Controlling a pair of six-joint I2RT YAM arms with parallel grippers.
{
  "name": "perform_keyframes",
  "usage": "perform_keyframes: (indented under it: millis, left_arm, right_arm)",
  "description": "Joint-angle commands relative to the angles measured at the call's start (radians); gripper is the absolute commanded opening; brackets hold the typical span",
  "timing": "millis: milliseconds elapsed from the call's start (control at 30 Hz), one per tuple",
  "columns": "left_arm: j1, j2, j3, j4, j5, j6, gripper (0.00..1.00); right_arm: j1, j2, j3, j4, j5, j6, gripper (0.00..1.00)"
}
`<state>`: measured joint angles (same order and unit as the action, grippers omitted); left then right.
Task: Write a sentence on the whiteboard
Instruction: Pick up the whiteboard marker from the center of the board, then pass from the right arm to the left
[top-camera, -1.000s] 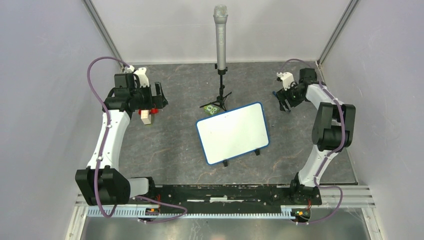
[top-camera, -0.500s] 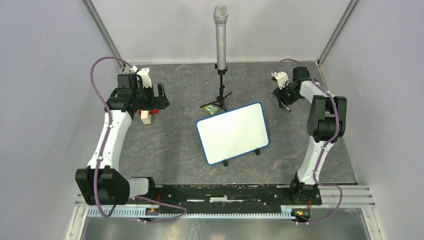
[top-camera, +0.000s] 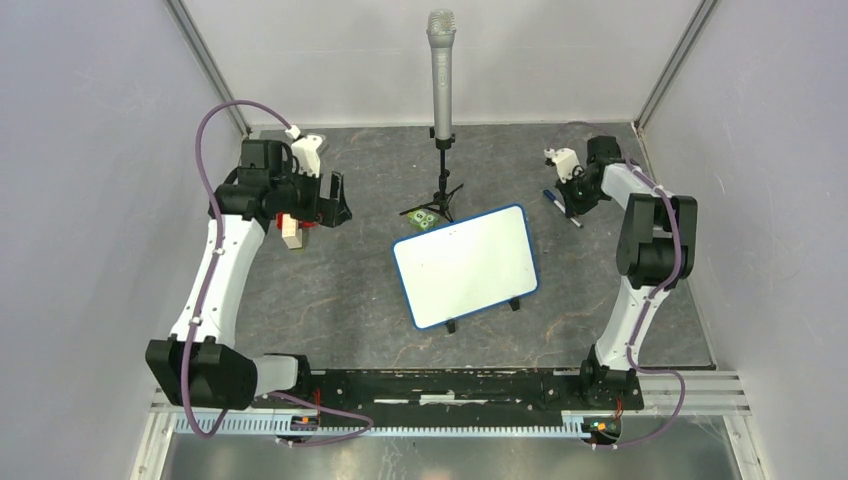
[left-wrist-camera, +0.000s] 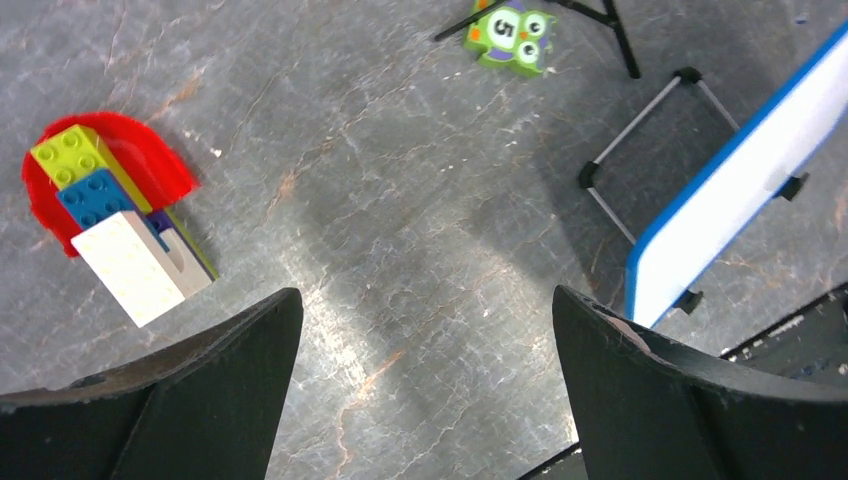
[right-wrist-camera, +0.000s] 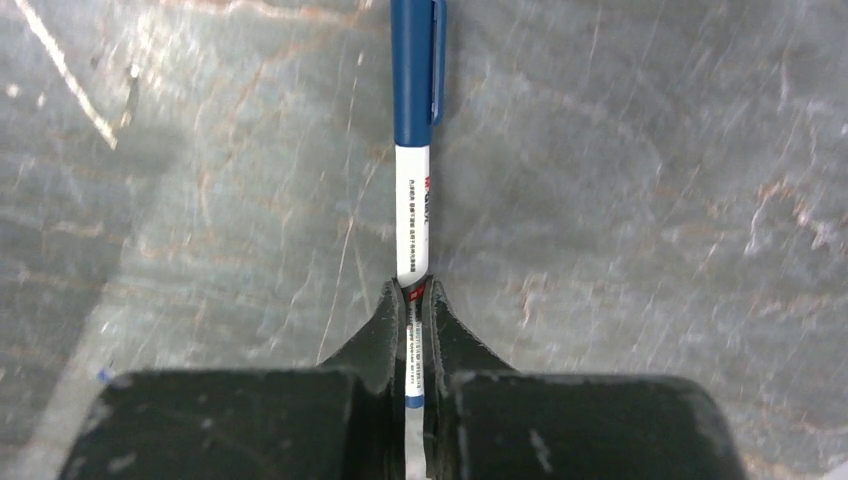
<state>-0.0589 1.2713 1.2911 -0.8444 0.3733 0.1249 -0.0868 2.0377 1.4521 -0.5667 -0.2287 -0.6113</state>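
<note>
The whiteboard (top-camera: 465, 265) stands tilted on small black feet at the table's middle, and its white face is blank; no sentence shows on it. In the left wrist view its blue edge (left-wrist-camera: 735, 185) runs along the right side. A marker with a white barrel (right-wrist-camera: 412, 205) and a blue cap lies on the grey table at the far right (top-camera: 561, 208). My right gripper (right-wrist-camera: 413, 292) is shut on the barrel's middle, down at the table (top-camera: 572, 196). My left gripper (left-wrist-camera: 425, 305) hangs open over bare table at the far left (top-camera: 330, 200), holding nothing.
A microphone (top-camera: 441, 70) on a black tripod stands behind the board. A green owl tile (left-wrist-camera: 510, 35) lies by the tripod's legs. A stack of toy bricks on a red piece (left-wrist-camera: 110, 215) sits under my left arm. Enclosure walls close in both sides.
My right gripper went from open to shut on the marker and moved slightly down toward the table. My left gripper drifted a little right, staying open.
</note>
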Motion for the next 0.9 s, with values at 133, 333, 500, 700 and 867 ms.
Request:
perform_keyframes:
  millis: [133,333,500,700,867]
  left_arm:
    - [-0.007,-0.012,0.209,-0.162,0.222,0.188,1.00]
    - [-0.084,-0.043,0.310,-0.229,0.248,0.259,1.00]
    - [-0.204,-0.082,0.338,-0.229,0.214,0.334,1.00]
    - [-0.349,-0.108,0.390,-0.230,0.186,0.481,0.99]
    - [-0.607,-0.099,0.363,-0.224,-0.059,0.652,0.95]
  right_arm:
    - [-0.021,-0.335,-0.034,-0.123,-0.110,-0.041,0.00]
    - [0.037,-0.521,0.025,-0.316,-0.287,-0.065,0.00]
    - [0.180,-0.648,0.041,-0.412,-0.389,-0.052,0.00]
    - [0.338,-0.780,-0.100,-0.366,-0.563,0.071,0.00]
    - [0.447,-0.820,-0.215,-0.307,-0.662,0.180,0.00]
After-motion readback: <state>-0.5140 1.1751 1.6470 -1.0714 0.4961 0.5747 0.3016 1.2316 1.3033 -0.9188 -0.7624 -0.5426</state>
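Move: The marker lies on the table, already pinched in the right hand's shut fingers, with its middle roughly 2 cm ahead and 2 cm left of them. The whiteboard's centre is about 28 cm left, 19 cm back and 6 cm higher; the mic stand's foot is some 34 cm left and level with the hand, the owl block about 38 cm left and 2 cm back. From the open left hand, the marker is some 54 cm right, 12 cm ahead and 21 cm below. Keeping its pinch on the marker, the right hand lifts off the table steeply for about 23 cm, then carries on left and back, some 20 cm each way, to above the right part of the whiteboard, its fingers swinging from nearly straight down to pointing left. Meanwhile the left hand, empty and still open, rises and goes right by a dozen centimetres each while drawing back a little less, turning clockwise some 45 degrees and tipping up so that its fingers point right, towards the marker. ##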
